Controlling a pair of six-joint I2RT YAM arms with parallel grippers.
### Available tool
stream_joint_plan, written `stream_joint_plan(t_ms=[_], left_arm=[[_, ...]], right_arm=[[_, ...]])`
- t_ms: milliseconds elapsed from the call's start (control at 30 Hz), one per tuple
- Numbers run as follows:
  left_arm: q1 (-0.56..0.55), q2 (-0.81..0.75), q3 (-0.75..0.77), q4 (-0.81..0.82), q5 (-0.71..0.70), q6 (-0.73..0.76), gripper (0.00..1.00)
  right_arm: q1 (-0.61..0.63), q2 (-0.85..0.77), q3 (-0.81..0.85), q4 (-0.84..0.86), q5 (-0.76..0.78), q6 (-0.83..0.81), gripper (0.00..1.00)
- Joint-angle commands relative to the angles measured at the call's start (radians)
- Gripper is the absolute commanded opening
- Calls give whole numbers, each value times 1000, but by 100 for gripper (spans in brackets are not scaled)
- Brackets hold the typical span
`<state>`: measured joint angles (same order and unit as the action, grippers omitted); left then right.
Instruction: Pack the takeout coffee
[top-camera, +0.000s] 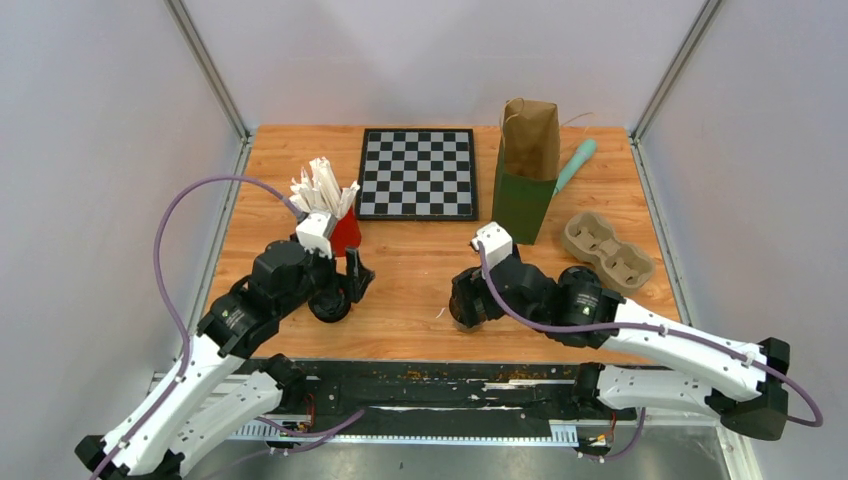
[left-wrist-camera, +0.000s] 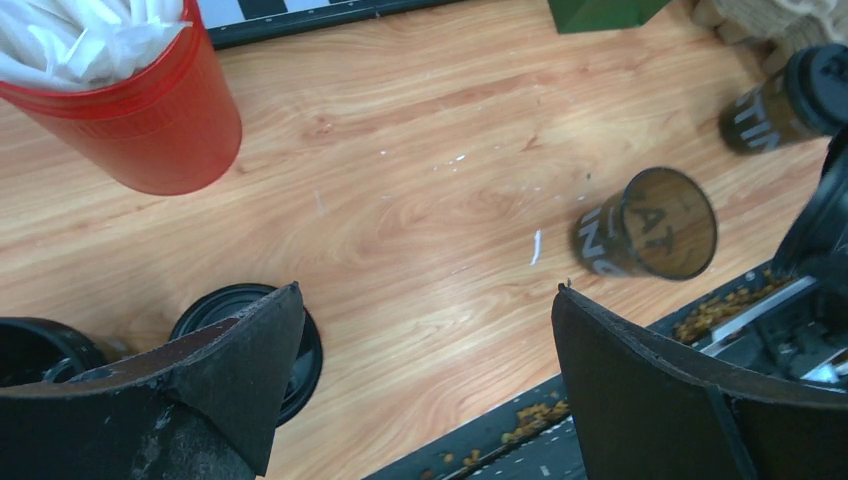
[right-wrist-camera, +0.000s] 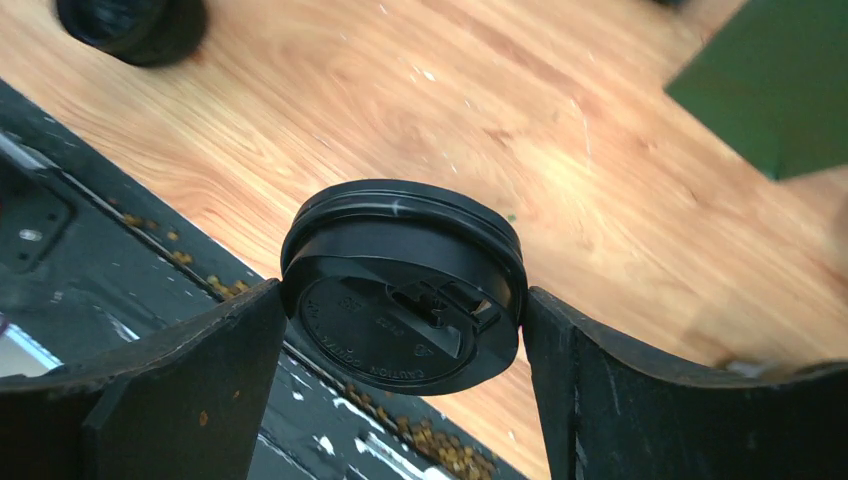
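Note:
One black cup lid sits tilted between my right gripper's (right-wrist-camera: 400, 292) fingers, lid rim touching both pads. An open brown cup stands on the table in the left wrist view. In the top view this gripper (top-camera: 468, 303) is at the table's front middle. A second black lid lies on the table, partly under one finger of my left gripper (left-wrist-camera: 425, 295), which is open with nothing between its jaws. The top view shows that lid (top-camera: 330, 305) just below the left gripper (top-camera: 345, 285). Another cup (left-wrist-camera: 790, 100) stands upright farther right.
A paper bag (top-camera: 527, 170), brown above and green below, stands open at the back right. A cardboard cup carrier (top-camera: 607, 248) lies to its right. A red cup of straws (top-camera: 340, 225) stands by the left gripper, a chessboard (top-camera: 418, 172) behind it. Crumbs litter the black front rail (top-camera: 440, 385).

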<state>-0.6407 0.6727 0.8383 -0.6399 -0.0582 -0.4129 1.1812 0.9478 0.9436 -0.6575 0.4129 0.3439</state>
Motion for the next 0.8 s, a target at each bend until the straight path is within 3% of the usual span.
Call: stream_joint_plan(t_ms=[0,300,633,767], left_arm=[[2,-99,-74,60,-24,133,100],[2,-196,-88,86,-32,152,100],[1,-217,-87,82,-35,154,100],[0,-234,-87,79,-42,151,100]], right_arm=[[-75,59,96,-214,-70,73,85],[-275,233,226,-332,-337,-1,85],[-313,535,467,-469,-414,-125,88],[-317,621,489,-505,-464,-154,88]])
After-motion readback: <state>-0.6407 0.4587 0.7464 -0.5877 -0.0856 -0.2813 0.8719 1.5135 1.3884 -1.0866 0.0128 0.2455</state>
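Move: The right hand, already holding a black lid, is bound for the open cup, whose middle is about 4 cm ahead, hardly to either side, and 13 cm below. Off to the right, the lidded cup is some 23 cm right and 7 cm ahead of this hand; the green bag is about 28 cm ahead and 13 cm right. From the empty left hand the open cup lies some 21 cm right, about level fore and aft, 15 cm below. Downward and somewhat forward, about 5 cm and 3 cm, the right hand brings the pinched lid towards the open cup's rim, swinging nearly 3 cm right on the way and then back left. The wrist tips the fingers some 35 degrees more downward while they keep their hold. The open left hand eases a couple of centimetres left and slightly back, dipping before rising, its fingers tilting up. ##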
